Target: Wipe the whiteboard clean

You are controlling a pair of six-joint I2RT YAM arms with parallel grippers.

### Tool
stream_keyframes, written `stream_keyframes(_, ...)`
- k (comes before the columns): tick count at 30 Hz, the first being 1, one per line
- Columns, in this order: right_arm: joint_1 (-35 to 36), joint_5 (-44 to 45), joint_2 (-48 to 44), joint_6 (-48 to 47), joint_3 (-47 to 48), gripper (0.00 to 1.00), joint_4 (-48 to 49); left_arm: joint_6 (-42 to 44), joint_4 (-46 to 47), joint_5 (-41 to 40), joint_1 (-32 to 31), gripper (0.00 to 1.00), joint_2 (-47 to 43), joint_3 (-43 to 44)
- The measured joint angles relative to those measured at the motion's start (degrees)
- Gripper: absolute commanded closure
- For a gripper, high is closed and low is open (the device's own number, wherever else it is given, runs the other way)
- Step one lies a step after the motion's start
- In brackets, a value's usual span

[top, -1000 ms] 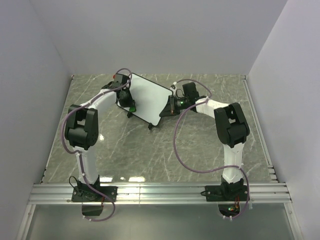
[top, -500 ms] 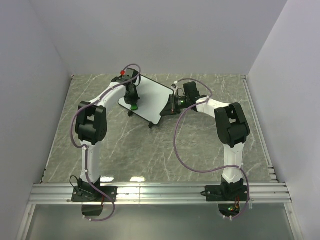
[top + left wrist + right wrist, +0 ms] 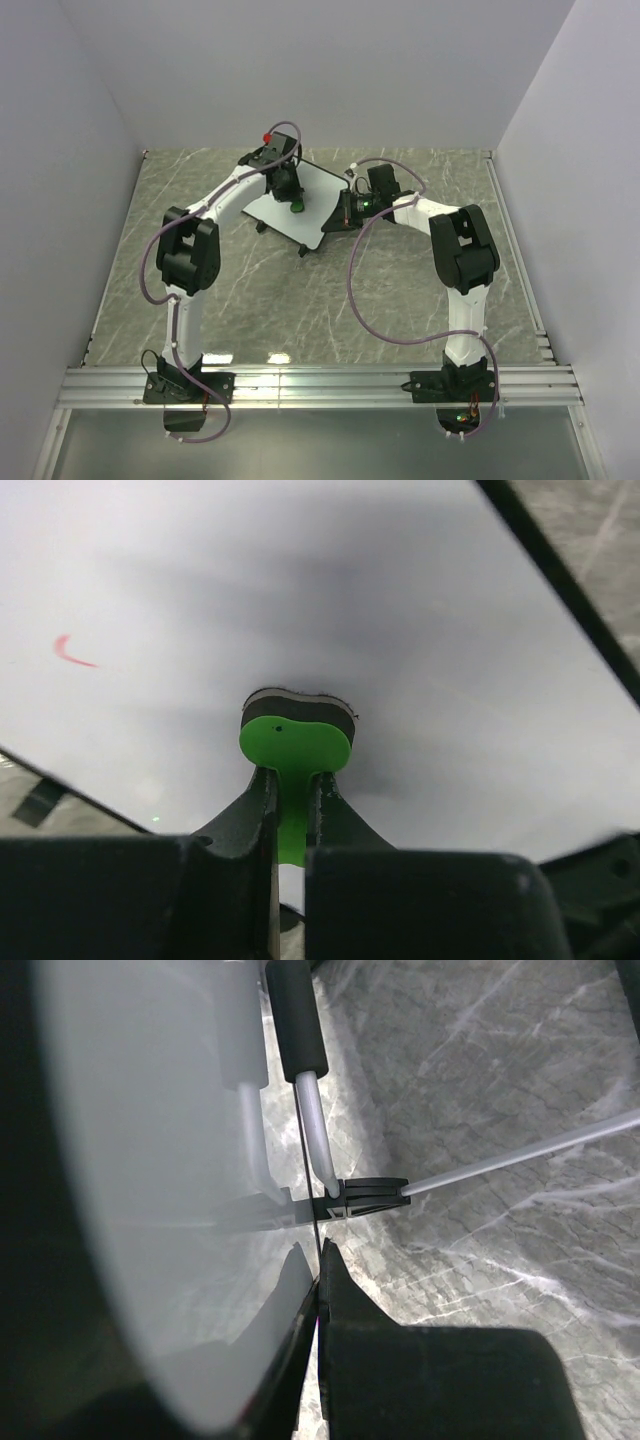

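Note:
The whiteboard (image 3: 316, 218) sits tilted at the back middle of the table, its black frame raised on the right side. My right gripper (image 3: 344, 212) is shut on the board's right edge; the right wrist view shows the thin edge pinched in that gripper (image 3: 320, 1265), with the white face (image 3: 170, 1160) to the left. My left gripper (image 3: 293, 198) is shut on the handle of a green eraser (image 3: 297, 207), whose dark pad presses on the board. In the left wrist view the eraser (image 3: 295, 742) stands above that gripper (image 3: 292, 776), and a short red mark (image 3: 72, 652) remains on the board (image 3: 330, 590) at left.
Grey marble tabletop (image 3: 260, 300) lies all around the board, with white walls on three sides. A black foot clip (image 3: 366, 1198) of the board and a black tube with a white tip (image 3: 296, 1020) show just beyond my right fingers. A metal rail (image 3: 320, 385) runs along the near edge.
My left arm has swept the green eraser rightward and farther back across the board. The right gripper has stayed on the board's edge, and the board looks about as tilted as before.

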Motion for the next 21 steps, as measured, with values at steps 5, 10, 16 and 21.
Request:
stream_keyframes(5,-0.26,-0.02,0.24,-0.02,0.00,1.00,-0.26,-0.13,1.92,1.81,-0.66,1.00,-0.44,-0.52)
stream_keyframes(10,-0.26,0.02,0.24,0.00,-0.07,1.00,-0.13,0.00,2.86,5.40,1.62,1.00,-0.39,-1.31)
stream_keyframes(16,-0.22,-0.24,0.24,-0.26,-0.07,1.00,0.04,0.02,9.09,10.32,7.85,1.00,-1.68,-6.99)
stream_keyframes(21,0.02,-0.81,0.22,-0.74,0.15,1.00,0.37,0.52,12.09,10.91,15.87,1.00,-0.90,-10.73)
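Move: The left gripper already grips the green eraser against the tilted whiteboard; the last red mark is about 10 cm to its left, 5 cm farther out and 4 cm lower. Of the board's feet, the left one sits some 9 cm left and 3 cm back, the right one about 2 cm right and 8 cm back. The right gripper, pinching the board's right edge, has the mark roughly 19 cm to its left and 10 cm farther out. Let the left gripper finish its rightward stroke with barely another centimetre, then reverse and sweep the eraser quickly left across the whiteboard, about 11 cm overall, over the red mark towards the left edge. Drift a little forward and down on the way, dropping the hand's left side some 10 degrees and keeping the fingers shut on the eraser. Keep the right gripper still, holding the board's edge. ##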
